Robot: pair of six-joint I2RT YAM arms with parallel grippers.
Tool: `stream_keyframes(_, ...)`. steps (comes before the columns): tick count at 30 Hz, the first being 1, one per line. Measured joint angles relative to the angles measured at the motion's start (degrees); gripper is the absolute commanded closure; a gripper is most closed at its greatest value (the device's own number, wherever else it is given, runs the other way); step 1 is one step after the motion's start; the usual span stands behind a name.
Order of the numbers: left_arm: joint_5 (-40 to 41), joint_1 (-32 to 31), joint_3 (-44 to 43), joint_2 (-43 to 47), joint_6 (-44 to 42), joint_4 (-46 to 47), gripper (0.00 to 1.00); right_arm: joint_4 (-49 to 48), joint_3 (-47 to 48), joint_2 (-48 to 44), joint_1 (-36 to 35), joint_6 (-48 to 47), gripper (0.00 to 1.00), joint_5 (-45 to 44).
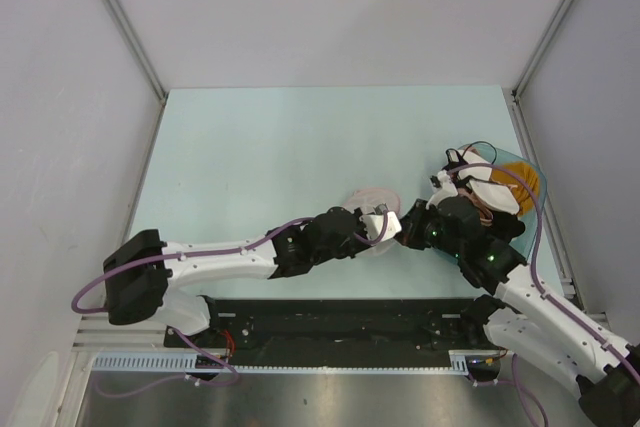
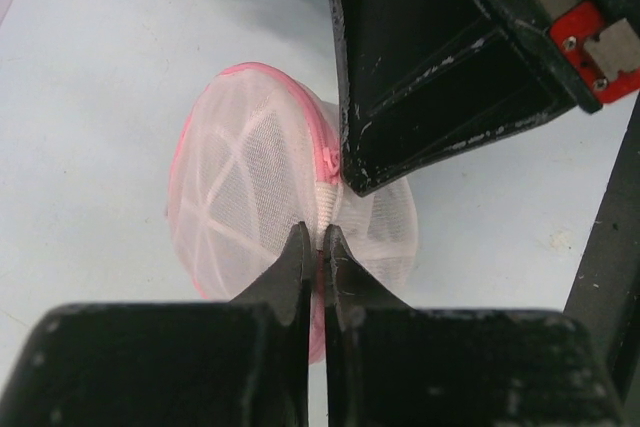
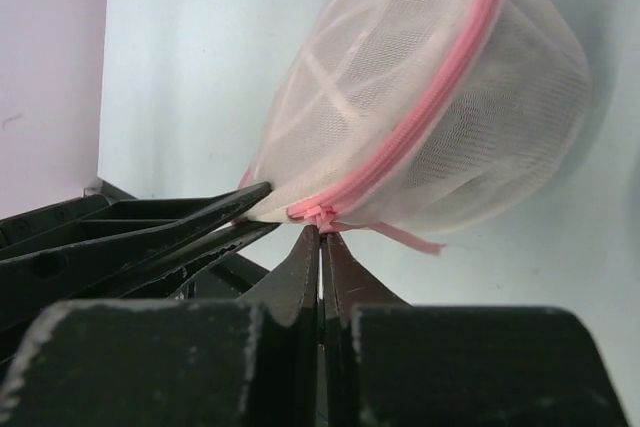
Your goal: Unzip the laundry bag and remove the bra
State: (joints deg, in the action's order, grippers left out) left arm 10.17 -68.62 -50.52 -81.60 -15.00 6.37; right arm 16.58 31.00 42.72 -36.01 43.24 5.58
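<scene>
The laundry bag is a small white mesh dome pouch with a pink zipper round its rim, held up over the table's front middle. My left gripper is shut on the bag's mesh edge, and its dark fingers come in from the left in the right wrist view. My right gripper is shut, its tips pinching the pink zipper pull at the seam of the laundry bag. In the top view both grippers meet at the bag's right side: left gripper, right gripper. The bra is hidden; only mesh and white ribs show.
A teal basin holding orange cloth stands at the table's right edge, just behind my right arm. The pale table is walled by grey panels left, right and at the back.
</scene>
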Motion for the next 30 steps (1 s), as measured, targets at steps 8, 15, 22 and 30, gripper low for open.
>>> stream_keyframes(8,-0.79,-0.04,0.17,0.20,-0.04,1.14,1.00,4.28,0.00,-4.02,4.79,-0.04,1.00,-0.90)
stream_keyframes(15,-1.33,-0.13,0.35,0.74,-0.09,1.16,0.99,7.30,0.00,-5.35,9.62,-0.90,1.00,-1.66)
stream_keyframes(22,-1.33,-0.15,1.33,1.95,-0.83,1.49,1.00,8.72,0.00,-5.77,12.76,-1.36,1.00,-0.68)
stream_keyframes(30,-2.03,0.68,2.84,3.85,-6.67,2.60,0.98,9.25,0.00,-6.45,12.92,-1.55,1.00,-0.07)
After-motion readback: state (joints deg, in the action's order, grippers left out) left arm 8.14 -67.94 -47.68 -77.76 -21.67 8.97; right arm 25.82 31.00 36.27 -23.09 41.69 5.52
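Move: The zipper pull is already pinched between the right fingertips. The mesh bag's middle lies about 6 cm ahead, 3 cm left and 5 cm below the right hand; the blue tub of clothes is centred some 20 cm to its right, 10 cm farther out and 6 cm lower. From the left hand, already gripping the bag at the zip's closed end, the pull is about 3 cm to the right and level ahead, at much the same height. The zipper pull, kept in the shut right fingers, is drawn to the right, away from the left hand and towards the tub, about 6 cm with a slight forward drift, while the wrist swings some 10 degrees clockwise; the right hand then stays there. The left fingers keep their pinch on the zip's end as an anchor, rising only a centimetre or so. ##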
